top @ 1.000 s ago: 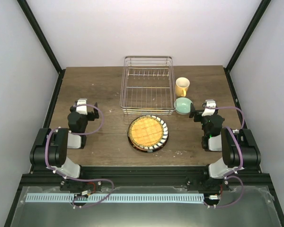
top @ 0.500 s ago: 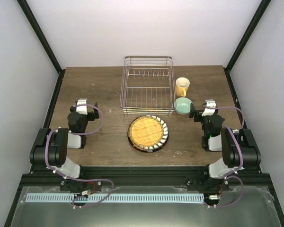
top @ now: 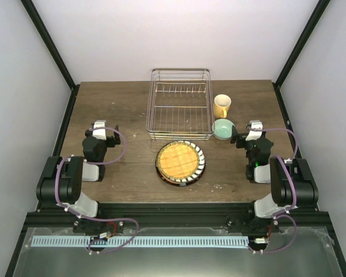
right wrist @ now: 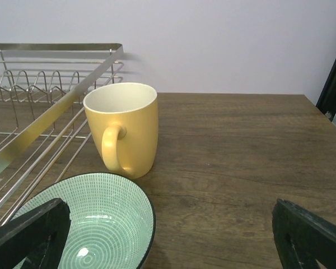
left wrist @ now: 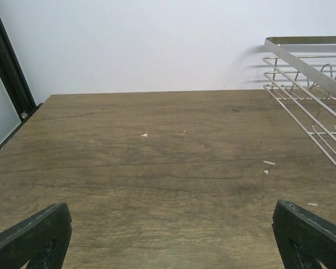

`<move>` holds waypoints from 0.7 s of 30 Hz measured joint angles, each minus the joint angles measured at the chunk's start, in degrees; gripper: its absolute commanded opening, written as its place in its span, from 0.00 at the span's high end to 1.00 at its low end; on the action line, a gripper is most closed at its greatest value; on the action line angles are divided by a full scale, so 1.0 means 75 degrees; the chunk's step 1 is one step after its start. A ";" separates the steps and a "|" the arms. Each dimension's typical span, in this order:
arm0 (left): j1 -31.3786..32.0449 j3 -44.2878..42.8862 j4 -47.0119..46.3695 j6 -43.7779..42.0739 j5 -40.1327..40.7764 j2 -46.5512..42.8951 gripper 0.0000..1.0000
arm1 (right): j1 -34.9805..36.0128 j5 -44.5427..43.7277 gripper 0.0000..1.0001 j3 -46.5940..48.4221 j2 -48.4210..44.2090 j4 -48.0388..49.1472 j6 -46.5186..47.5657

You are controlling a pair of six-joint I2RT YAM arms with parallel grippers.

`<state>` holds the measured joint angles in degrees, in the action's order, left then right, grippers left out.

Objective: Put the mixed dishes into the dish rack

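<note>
The dish rack (top: 180,71), a silver wire basket, stands empty at the back middle of the table. In front of it lies a stack of plates (top: 180,162), a woven yellow-tan one on top with a striped rim showing beneath. To the rack's right are a yellow mug (top: 222,105) and, nearer, a mint-green bowl (top: 223,128). My right gripper (top: 246,130) is open just right of the bowl. In the right wrist view the bowl (right wrist: 95,224) lies by its left finger and the mug (right wrist: 126,126) stands beyond. My left gripper (top: 105,127) is open over bare wood, left of the rack (left wrist: 308,73).
Black frame posts run along both sides of the brown wooden table (top: 121,104). White walls close the back and sides. Both arm bases sit at the near edge.
Nothing has moved.
</note>
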<state>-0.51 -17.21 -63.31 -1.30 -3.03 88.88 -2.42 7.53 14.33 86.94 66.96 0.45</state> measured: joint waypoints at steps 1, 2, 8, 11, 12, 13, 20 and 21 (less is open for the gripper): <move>0.0003 0.0000 0.0000 0.0006 0.0044 0.0000 0.00 | 0.0003 -0.0009 0.00 0.0117 -0.0096 -0.0338 0.0000; 0.0003 0.0000 0.0000 0.0029 0.0119 0.0000 0.00 | 0.0006 -0.0015 0.00 0.0236 -0.0198 -0.0600 0.0003; 0.0067 -0.0332 0.1317 0.0323 0.1338 -0.0766 0.00 | 0.0175 -0.0280 0.00 0.1323 -0.1848 -0.2620 0.0230; 0.0478 -0.1131 0.2605 0.0242 0.2253 -0.1632 0.00 | 0.0213 -0.0425 0.00 0.2177 -0.2358 -0.3838 0.0239; 0.0676 -0.1390 0.2943 0.0134 0.2468 -0.1950 0.00 | 0.0216 -0.0481 0.00 0.2553 -0.2442 -0.4398 0.0216; 0.0851 -0.1623 0.3281 0.0073 0.2573 -0.2247 0.00 | 0.0227 -0.0551 0.00 0.2973 -0.2483 -0.4983 0.0178; 0.1174 -0.4293 0.7157 0.0122 0.1649 -0.3946 0.00 | 0.0405 -0.0624 0.00 0.4497 -0.2669 -0.8003 0.0111; 0.1174 -0.4567 0.7440 0.0125 0.1571 -0.4001 0.00 | 0.0423 -0.0609 0.00 0.4578 -0.2760 -0.8323 0.0114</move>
<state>8.29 -51.46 -7.51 -0.36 8.75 58.87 0.75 2.96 48.66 66.24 4.54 1.30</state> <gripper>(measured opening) 0.998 0.998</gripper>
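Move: The yellow mug stands about 20 cm ahead of the right hand, 10 cm to its left and 8 cm below; the green bowl is some 11 cm ahead, also 10 cm left. The dish rack's middle is around 20 cm ahead and 35 cm left of that hand. The stacked plates lie about 40 cm to the left hand's right, 8 cm nearer the base and 11 cm below it. Mug, bowl and plates are all left below as both empty, wide-open hands lift from their start poses. The left climbs fastest near the end, about 24 cm, swinging slightly left and back right while its fingers tip up a little. The right rises some 15 cm, mostly early, edges forward, then levels off with its fingers beginning to tip down. ##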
